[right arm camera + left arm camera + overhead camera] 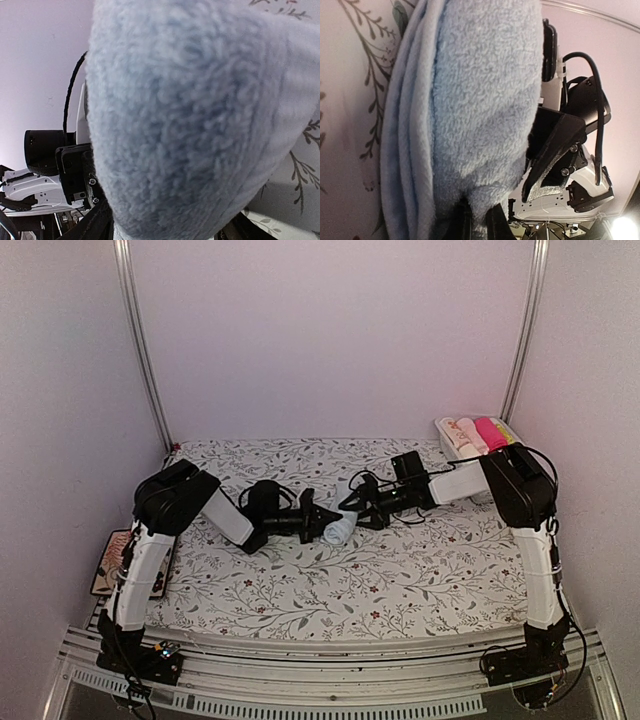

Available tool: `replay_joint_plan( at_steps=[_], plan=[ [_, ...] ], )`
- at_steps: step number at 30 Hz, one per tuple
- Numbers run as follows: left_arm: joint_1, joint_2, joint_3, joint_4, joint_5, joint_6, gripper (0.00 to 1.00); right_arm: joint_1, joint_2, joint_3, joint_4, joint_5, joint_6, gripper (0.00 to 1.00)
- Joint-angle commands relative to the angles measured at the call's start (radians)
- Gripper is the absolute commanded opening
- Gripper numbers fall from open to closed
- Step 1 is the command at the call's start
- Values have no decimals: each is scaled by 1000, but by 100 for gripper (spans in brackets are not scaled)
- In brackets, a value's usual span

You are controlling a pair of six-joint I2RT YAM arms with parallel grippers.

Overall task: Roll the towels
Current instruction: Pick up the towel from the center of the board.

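Observation:
A light-blue towel (340, 528), rolled into a thick bundle, lies in the middle of the floral table between both grippers. My left gripper (325, 523) comes at it from the left. In the left wrist view the towel (480, 100) fills the frame, and the left gripper (476, 225) is shut, pinching a fold of it between its dark fingers. My right gripper (352, 508) reaches in from the right. Its fingers (95, 225) stand wide on either side of the towel's roll (190, 125), still open. That gripper's padded finger (547, 170) shows beside the roll.
A white bin (441, 426) at the back right holds rolled cloths (478, 433) in cream, pink, hot pink and yellow. The floral table cover (400, 570) spreads in front of the arms. Metal posts (145, 350) and pale walls close in both sides.

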Motion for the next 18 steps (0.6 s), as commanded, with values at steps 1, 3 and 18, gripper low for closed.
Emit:
replay_joint_plan(
  at_steps=[1,3,18],
  plan=[
    [-9,50,-51,76,17,-97,0,16,57,20,8,-56,-22,69],
    [-5,57,-53,98,20,-115,0,18,101,27,12,-65,-16,69],
    [9,59,-92,149,51,-142,0,15,129,30,122,-84,12,3]
  ],
)
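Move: Close in front of both hands lies the rolled blue towel. Its middle is roughly 3 cm to the right hand's left, about level with that hand and already reaching between the open fingers. From the left hand, which already pinches the towel's left side, the middle lies some 3 cm to the right and 2 cm farther out. The towel basket stands about 25 cm to the right hand's right and 16 cm ahead. Sliding about 1.5 cm left onto the towel roll, the right hand tips its fingers slightly up from their downward slant, then closes them from about two-thirds open to nearly shut, pinching the towel from its right side. The left hand keeps its closed pinch and eases about 1 cm up and left, rolling some 5 degrees. ##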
